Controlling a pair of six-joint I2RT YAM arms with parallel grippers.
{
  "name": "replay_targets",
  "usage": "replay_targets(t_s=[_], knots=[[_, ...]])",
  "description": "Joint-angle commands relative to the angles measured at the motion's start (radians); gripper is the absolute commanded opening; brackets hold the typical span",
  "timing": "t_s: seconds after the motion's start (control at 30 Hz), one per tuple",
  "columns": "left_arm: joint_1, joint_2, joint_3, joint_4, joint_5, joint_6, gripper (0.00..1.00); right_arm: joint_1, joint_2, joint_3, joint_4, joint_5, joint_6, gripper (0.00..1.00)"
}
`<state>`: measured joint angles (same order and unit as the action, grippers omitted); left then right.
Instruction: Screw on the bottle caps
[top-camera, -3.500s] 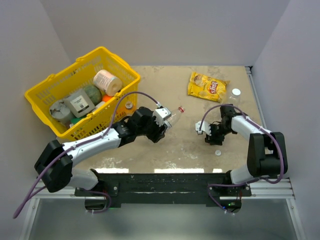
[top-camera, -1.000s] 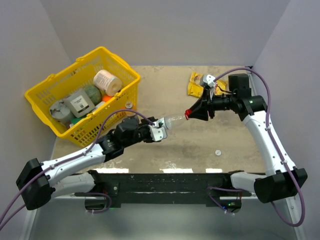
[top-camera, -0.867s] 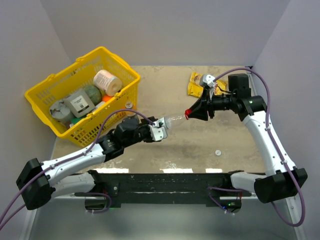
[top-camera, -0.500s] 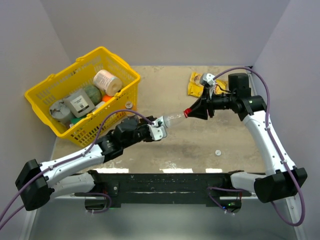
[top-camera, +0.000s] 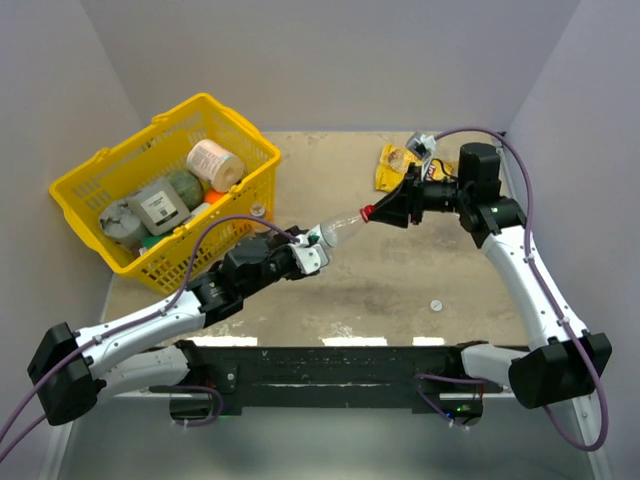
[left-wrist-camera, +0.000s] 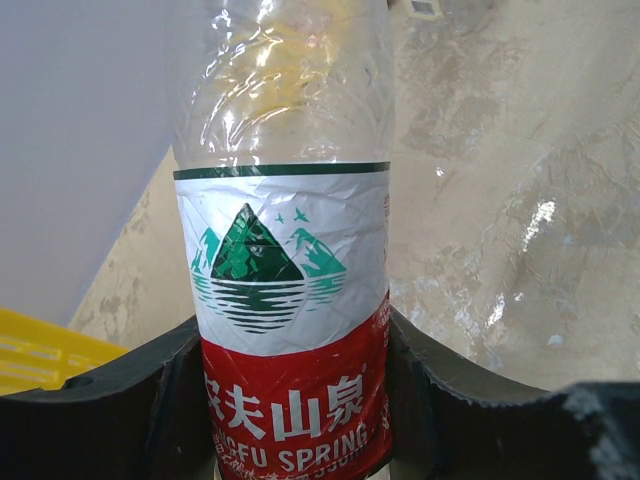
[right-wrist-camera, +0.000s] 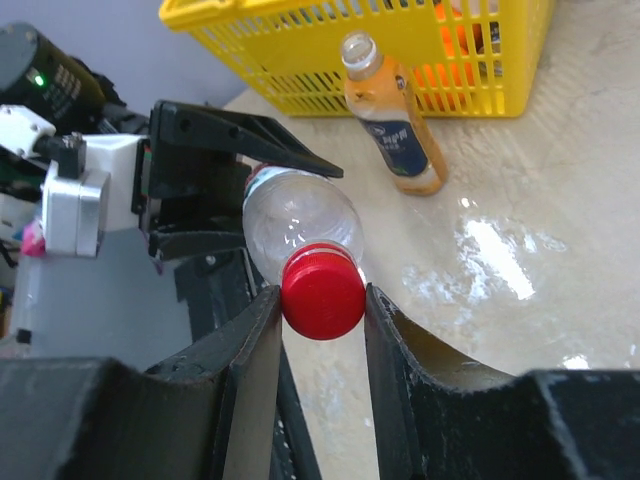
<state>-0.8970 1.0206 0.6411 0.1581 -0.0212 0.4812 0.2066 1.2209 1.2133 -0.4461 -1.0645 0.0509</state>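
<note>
A clear water bottle (top-camera: 335, 230) with a red-and-white label (left-wrist-camera: 285, 300) is held slanting above the table, and my left gripper (top-camera: 308, 252) (left-wrist-camera: 290, 385) is shut on its lower body. A red bottle cap (top-camera: 367, 212) (right-wrist-camera: 322, 292) sits on the bottle's neck. My right gripper (top-camera: 376, 212) (right-wrist-camera: 322, 300) is shut on that cap, one finger on each side. The bottle's shoulder (right-wrist-camera: 300, 222) shows just behind the cap. One white bottle cap (top-camera: 436, 303) lies loose on the table at the near right.
A yellow basket (top-camera: 100, 170) full of groceries stands at the far left. An open orange-drink bottle (right-wrist-camera: 395, 125) (top-camera: 258, 211) stands beside it. A yellow snack bag (top-camera: 392, 168) lies at the far right, partly under my right arm.
Bottle and red cap have shifted slightly farther back and left, both grippers still on them. The right wrist has turned about the cap.
</note>
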Motion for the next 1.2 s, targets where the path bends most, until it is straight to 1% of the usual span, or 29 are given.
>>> replay_targets(t_s=[0.0,0.17,0.27,0.3,0.37,0.4,0.43,0.47,0.57,0.67,0.73,0.8,0.87,0.93,0.97,1.0,1.03,1.07,1.13,1.17], knots=[[-0.003,-0.011,0.029,0.219,0.001,-0.036,0.00,0.010,-0.005,-0.006,0.121,0.005,0.204,0.38],[-0.011,0.007,0.032,0.253,0.001,0.002,0.00,0.010,0.034,0.032,0.150,0.012,0.305,0.40],[-0.045,0.027,0.016,0.302,-0.040,0.144,0.00,0.010,0.077,0.070,0.119,0.049,0.352,0.39],[-0.063,0.045,0.003,0.313,-0.054,0.249,0.00,0.010,0.098,0.081,0.112,0.064,0.360,0.39],[-0.086,0.073,-0.009,0.369,-0.116,0.373,0.00,0.010,0.124,0.126,0.075,0.106,0.382,0.39],[-0.103,0.099,-0.023,0.398,-0.140,0.487,0.00,0.010,0.146,0.135,0.072,0.113,0.407,0.39],[-0.106,0.110,-0.027,0.462,-0.158,0.534,0.00,0.011,0.155,0.158,0.072,0.121,0.418,0.39],[-0.109,0.122,-0.027,0.486,-0.186,0.603,0.00,0.011,0.166,0.175,0.064,0.130,0.426,0.39],[-0.111,0.173,0.011,0.514,-0.239,0.686,0.00,0.010,0.193,0.239,0.038,0.169,0.458,0.39],[-0.118,0.196,0.054,0.534,-0.278,0.707,0.00,0.010,0.213,0.291,0.043,0.179,0.513,0.41],[-0.126,0.210,0.078,0.541,-0.286,0.734,0.00,0.010,0.223,0.325,0.064,0.190,0.561,0.40],[-0.144,0.239,0.081,0.563,-0.299,0.821,0.00,-0.001,0.249,0.357,0.073,0.196,0.598,0.40],[-0.160,0.275,0.080,0.632,-0.318,0.896,0.00,-0.012,0.268,0.403,0.076,0.192,0.607,0.38],[-0.161,0.297,0.113,0.664,-0.342,0.878,0.00,-0.013,0.269,0.399,0.141,0.161,0.621,0.38],[-0.161,0.311,0.139,0.635,-0.380,0.807,0.00,-0.013,0.261,0.387,0.183,0.138,0.619,0.38],[-0.161,0.317,0.207,0.588,-0.397,0.760,0.00,-0.013,0.250,0.370,0.208,0.129,0.622,0.40],[-0.158,0.319,0.239,0.469,-0.407,0.714,0.00,-0.013,0.243,0.330,0.231,0.115,0.624,0.44],[-0.158,0.317,0.267,0.419,-0.425,0.626,0.00,-0.015,0.235,0.312,0.253,0.103,0.626,0.56],[-0.155,0.308,0.308,0.312,-0.430,0.555,0.00,-0.022,0.206,0.273,0.296,0.094,0.626,0.69],[-0.152,0.293,0.308,0.296,-0.437,0.516,0.00,-0.033,0.200,0.267,0.308,0.089,0.630,0.77]])
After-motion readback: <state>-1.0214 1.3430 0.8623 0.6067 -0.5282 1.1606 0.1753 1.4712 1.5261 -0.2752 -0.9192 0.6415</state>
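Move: The bottle is still gripped near its base in the left hand, slanting up to the right; its neck and red cap lie about 12 cm to the right, 3 cm ahead and 10 cm above that hand, with the orange bottle some 14 cm to its left and 4 cm ahead, 6 cm lower. The right fingertips already hold the red cap, right at the hand point; from there the chips bag lies about 22 cm ahead and 12 cm right, the white cap roughly 10 cm back and 18 cm right, both some 25 cm below. Keeping the bottle and red cap together, both hands carry them forward and up, the left about 7 cm forward and 10 cm up, the right about 9 cm forward and 7 cm up, while the wrists twist against each other so the pinched cap turns clockwise on the neck, seen from its top. The left does most of the turning, about 40 degrees, and keeps its grip; the right fingers hold the cap until the very end, then open and let go as the left hand shifts slightly right. ##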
